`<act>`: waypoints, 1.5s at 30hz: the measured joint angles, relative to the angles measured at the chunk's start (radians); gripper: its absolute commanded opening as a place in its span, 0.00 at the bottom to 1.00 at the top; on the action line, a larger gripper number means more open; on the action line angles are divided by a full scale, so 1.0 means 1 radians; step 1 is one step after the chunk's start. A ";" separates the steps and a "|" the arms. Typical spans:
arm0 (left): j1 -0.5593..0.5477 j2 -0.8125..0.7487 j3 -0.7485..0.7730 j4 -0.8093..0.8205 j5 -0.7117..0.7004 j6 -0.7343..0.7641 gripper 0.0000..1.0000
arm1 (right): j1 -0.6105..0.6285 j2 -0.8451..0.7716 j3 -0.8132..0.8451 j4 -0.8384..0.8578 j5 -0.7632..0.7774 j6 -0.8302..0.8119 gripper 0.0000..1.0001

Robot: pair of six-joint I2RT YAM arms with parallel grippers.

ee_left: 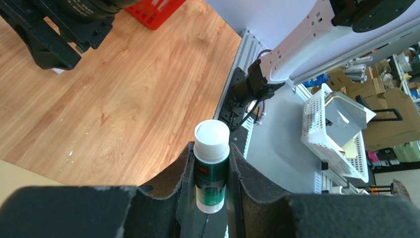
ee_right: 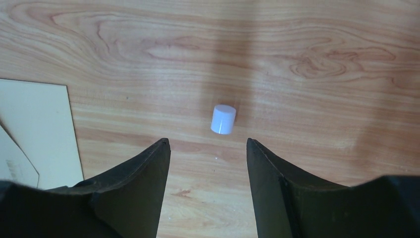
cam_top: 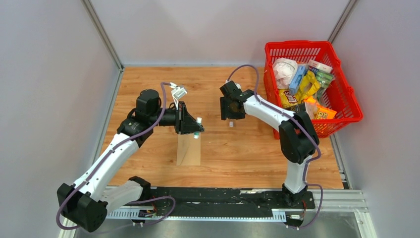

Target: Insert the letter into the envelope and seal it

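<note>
The tan envelope (cam_top: pixel 188 148) lies flat on the wooden table, just below my left gripper (cam_top: pixel 197 128). Its edge shows in the right wrist view (ee_right: pixel 34 124) and its corner in the left wrist view (ee_left: pixel 12 176). The letter is not in view. My left gripper (ee_left: pixel 211 148) is shut on a green glue stick (ee_left: pixel 211 171) whose white end points outward. My right gripper (ee_right: pixel 208 144) is open and empty, hovering over a small white cap (ee_right: pixel 223 119) that stands on the table (cam_top: pixel 231 125), to the right of the envelope.
A red basket (cam_top: pixel 297 43) full of snack packets and small items stands at the back right, near the right arm's elbow. Grey walls close in the table on the left, back and right. The arms' black base rail runs along the near edge.
</note>
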 measured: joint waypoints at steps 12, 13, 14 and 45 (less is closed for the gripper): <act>0.000 0.000 0.002 -0.042 -0.007 0.023 0.00 | -0.012 0.126 0.053 -0.010 -0.002 -0.027 0.56; 0.000 0.002 0.002 -0.042 -0.006 0.023 0.00 | -0.013 0.134 0.054 -0.012 -0.002 -0.027 0.56; 0.000 0.003 0.004 -0.043 -0.006 0.023 0.00 | -0.014 0.139 0.054 -0.013 -0.003 -0.027 0.56; 0.000 0.062 0.016 -0.022 -0.001 0.013 0.00 | -0.037 0.148 0.027 -0.004 -0.031 -0.006 0.08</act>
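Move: The small white cap stands on the table some 6 cm below the right hand, about 1 cm ahead and 1 cm to its right. From that hand the envelope lies about 8 cm back, 17 cm left and 7 cm down. The raised glue stick is about 15 cm back, 12 cm left and 19 cm up; the red basket is some 10 cm ahead, 34 cm right and 1 cm higher. From the left hand the cap lies about 16 cm ahead, 13 cm right and 25 cm below. The small white cap is what the right hand sinks onto, going down nearly 6 cm with a slight shift forward and right while the fingers tip about 5–10 degrees nearer vertical. Low over the table, the half-open fingers close and pinch the cap from both sides, then the hand starts up about half a centimetre. The left hand keeps its grip on the glue stick, settling about 1 cm. ##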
